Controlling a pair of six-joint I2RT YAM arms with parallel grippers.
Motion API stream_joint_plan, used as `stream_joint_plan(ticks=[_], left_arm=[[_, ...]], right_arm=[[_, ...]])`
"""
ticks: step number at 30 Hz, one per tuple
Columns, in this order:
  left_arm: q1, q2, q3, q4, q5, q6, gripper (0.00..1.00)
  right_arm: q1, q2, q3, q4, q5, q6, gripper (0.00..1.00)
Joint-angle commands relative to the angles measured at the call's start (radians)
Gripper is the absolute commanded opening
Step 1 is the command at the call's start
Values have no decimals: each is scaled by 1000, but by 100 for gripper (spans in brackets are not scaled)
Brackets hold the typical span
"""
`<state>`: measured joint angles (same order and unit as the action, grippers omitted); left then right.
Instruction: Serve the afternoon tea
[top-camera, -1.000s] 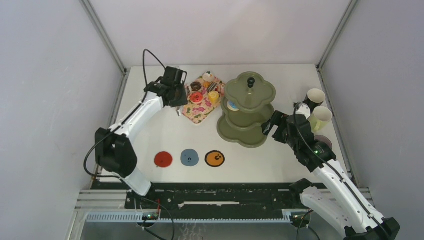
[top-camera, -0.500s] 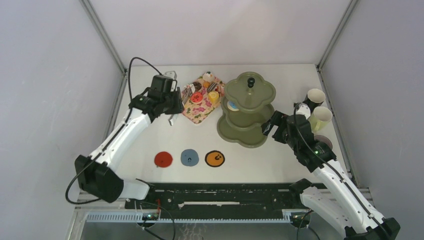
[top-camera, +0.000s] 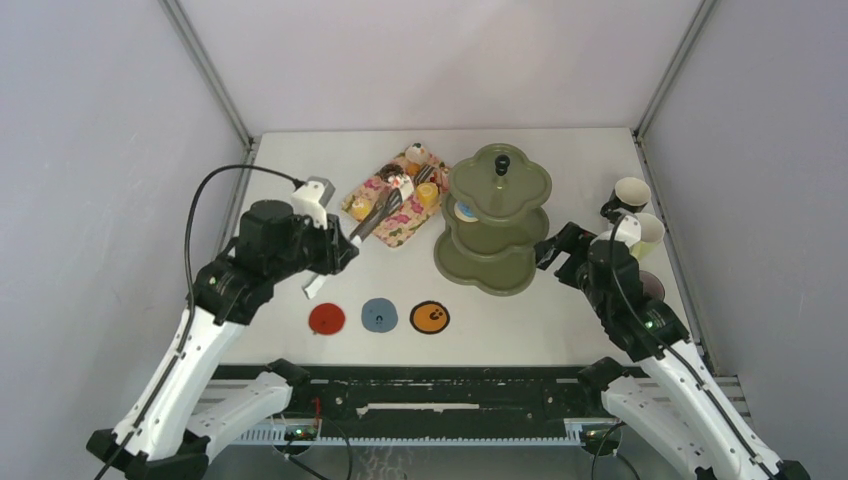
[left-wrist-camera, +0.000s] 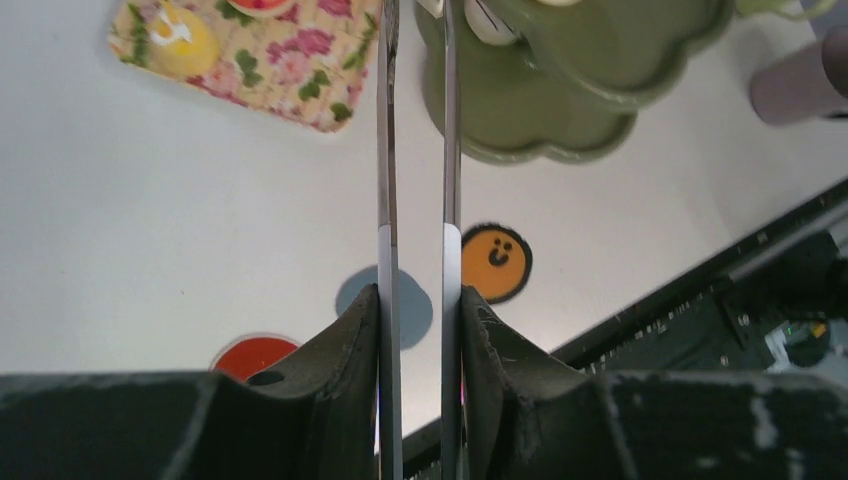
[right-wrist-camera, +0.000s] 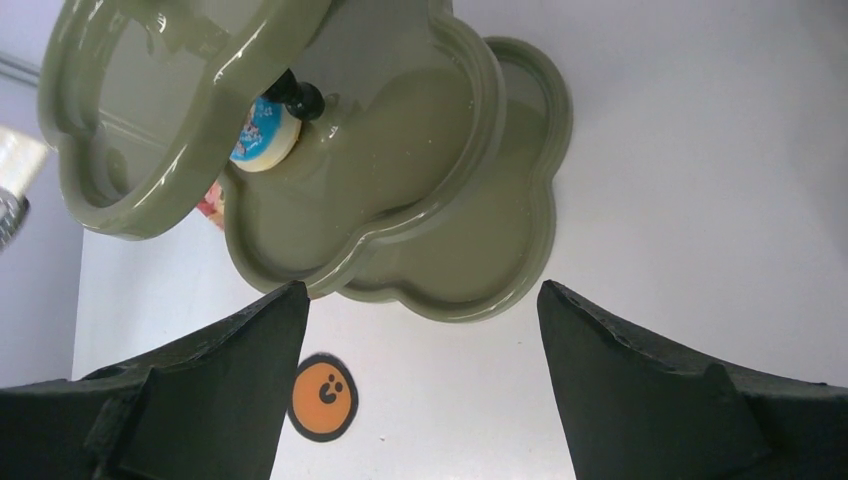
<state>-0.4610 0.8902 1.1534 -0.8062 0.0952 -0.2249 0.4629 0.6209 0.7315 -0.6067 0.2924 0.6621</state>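
My left gripper (top-camera: 338, 252) (left-wrist-camera: 420, 295) is shut on a pair of metal tongs (top-camera: 372, 217) (left-wrist-camera: 384, 150). Their tips reach over the pink floral tray (top-camera: 398, 236), where several small toy cakes and donuts (top-camera: 408, 183) lie. The olive-green three-tier stand (top-camera: 497, 212) (right-wrist-camera: 470, 150) holds one iced donut (top-camera: 465, 211) (right-wrist-camera: 265, 133) on its middle tier. My right gripper (top-camera: 553, 248) (right-wrist-camera: 420, 290) is open and empty, just right of the stand's bottom tier. Three mugs (top-camera: 631, 191) (top-camera: 646, 231) (top-camera: 648, 286) stand at the right edge.
Red (top-camera: 326, 318), blue (top-camera: 379, 314) and orange (top-camera: 430, 317) coasters lie in a row near the front. The tray's near corner (left-wrist-camera: 300, 95) and the stand's lowest tier (left-wrist-camera: 560, 120) show ahead in the left wrist view.
My left arm has pulled back from the tray toward the near left, carrying the tongs. The right gripper has drifted slightly right and back from the stand.
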Motion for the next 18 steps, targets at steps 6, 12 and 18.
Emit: stream_joint_plan(ticks=[6,12,18], left_arm=[[-127,-112,-57,-66,148,53,0],[-245,-91,-67,-48,209,62,0],[-280,-72,-98,59,187,45,0]], right_arm=[[27,-62,3,15,133,14,92],[26,-64,3,7,140,24,92],[26,-88,6,-20,155,17,92]])
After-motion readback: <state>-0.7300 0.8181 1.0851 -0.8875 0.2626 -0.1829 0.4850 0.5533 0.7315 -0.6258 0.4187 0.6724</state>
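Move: The left hand keeps the tongs that grip a cake slice, about 20 cm ahead and 13 cm to its right. The three-tier stand's middle is some 14 cm ahead and 31 cm right of this hand, 15 cm lower. From the same hand, the dessert tray is about 27 cm ahead and 8 cm right, the blue coaster 3 cm back and 4 cm right, both on the table. From the right hand the stand is about 14 cm ahead, 18 cm left. Back from the dessert tray and then increasingly to the right, the left hand travels about 9 cm back and 5 cm right, sinking slightly, while the wrist turns some 25 degrees clockwise and swings the tongs' tip round towards the stand. Its fingers keep their hold on the tongs. The empty right hand, open, eases about 2 cm right and slightly up, giving the stand more room. ##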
